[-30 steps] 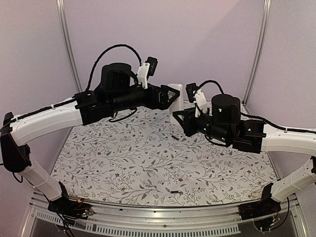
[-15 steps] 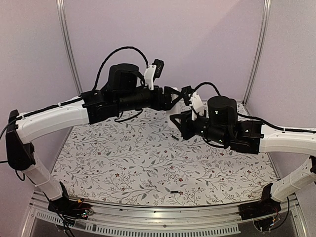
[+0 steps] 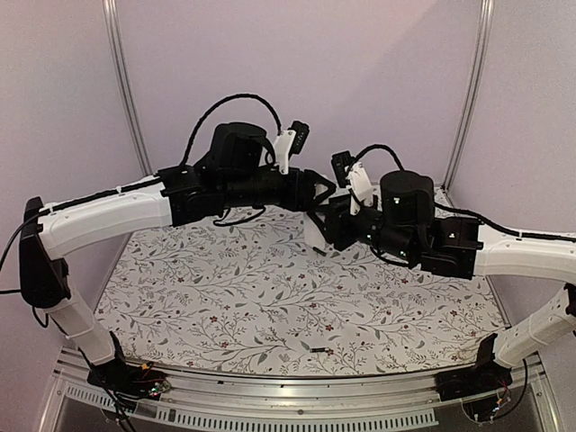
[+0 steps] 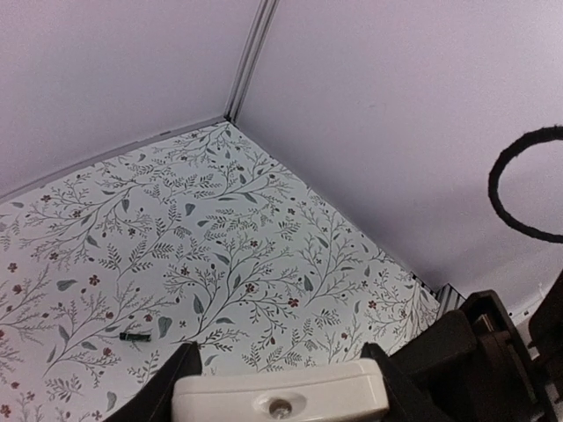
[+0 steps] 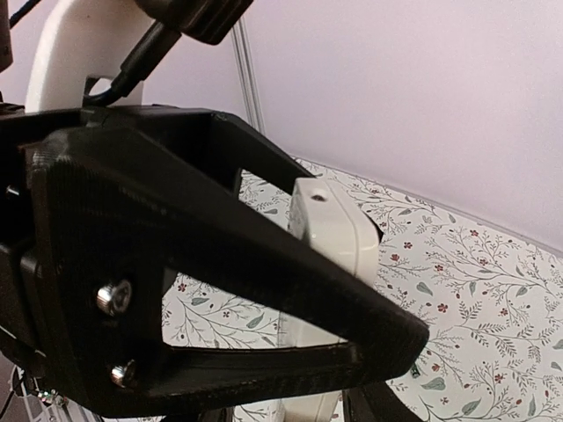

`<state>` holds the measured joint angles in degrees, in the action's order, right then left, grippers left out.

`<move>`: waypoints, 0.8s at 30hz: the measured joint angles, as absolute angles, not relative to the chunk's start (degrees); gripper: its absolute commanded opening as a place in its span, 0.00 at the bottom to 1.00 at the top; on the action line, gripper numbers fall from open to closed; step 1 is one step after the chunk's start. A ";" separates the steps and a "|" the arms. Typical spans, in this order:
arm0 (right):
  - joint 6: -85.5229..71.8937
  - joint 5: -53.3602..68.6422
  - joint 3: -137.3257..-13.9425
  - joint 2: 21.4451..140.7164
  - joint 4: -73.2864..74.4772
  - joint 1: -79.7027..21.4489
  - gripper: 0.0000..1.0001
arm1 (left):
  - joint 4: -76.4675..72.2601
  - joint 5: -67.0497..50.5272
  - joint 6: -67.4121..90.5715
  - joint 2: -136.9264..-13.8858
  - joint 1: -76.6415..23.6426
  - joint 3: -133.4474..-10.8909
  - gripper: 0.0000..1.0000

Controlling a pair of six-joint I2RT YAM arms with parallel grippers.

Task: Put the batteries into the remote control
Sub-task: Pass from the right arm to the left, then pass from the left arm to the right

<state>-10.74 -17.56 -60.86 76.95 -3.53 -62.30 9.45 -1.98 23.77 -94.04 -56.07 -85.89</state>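
Note:
The white remote control (image 3: 314, 234) hangs in the air above the back of the table, between the two grippers. My left gripper (image 3: 317, 200) is shut on it: in the left wrist view both black fingers press the sides of the remote control (image 4: 281, 400). My right gripper (image 3: 328, 225) is open, its jaws a little apart around the lower part of the remote control (image 5: 332, 230). One battery (image 3: 319, 349) lies near the table's front edge. Another small dark stick (image 3: 319, 251), perhaps a battery, lies under the grippers.
A floral mat (image 3: 225, 288) covers the table. Lilac walls with metal corner posts (image 3: 124, 90) close in the back and sides. A black cable loop (image 4: 528, 185) from the right arm hangs near the left gripper.
The left gripper moved right and closed onto the remote control. The right gripper, shut on it a second ago, has opened. The remote control now sits lower.

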 measured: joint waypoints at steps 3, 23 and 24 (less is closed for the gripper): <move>-10.31 -17.67 -60.86 76.95 -3.16 -62.30 0.30 | 10.02 -2.33 23.81 -94.24 -56.07 -86.04 0.36; -13.08 -19.03 -59.72 74.15 -2.24 -59.57 0.00 | 10.74 0.78 21.80 -85.73 -54.26 -80.55 1.00; -13.34 -19.44 -59.18 73.34 -2.44 -59.11 0.00 | 9.91 1.19 21.54 -83.68 -54.04 -78.50 0.99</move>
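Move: The left hand holds the upright remote control near its upper end, the remote's middle lying about 5 cm below this hand. For the right hand, whose loosely open fingers straddle the remote, that middle is almost at the hand point, roughly 1 cm ahead and 1 cm to the left. Both batteries lie on the table some 30 cm below the left hand: the far one about 12 cm ahead, 3 cm right; the near one about 20 cm back, 2 cm right. Closing in place, the right fingers pinch the remote control near mid-length while the left still holds its upper end. Only then does the left hand open wide, let go and draw off about 5 cm to its left, rising some 2 cm; the right hand, keeping its grip, carries the remote about 3 cm right and a little forward. ##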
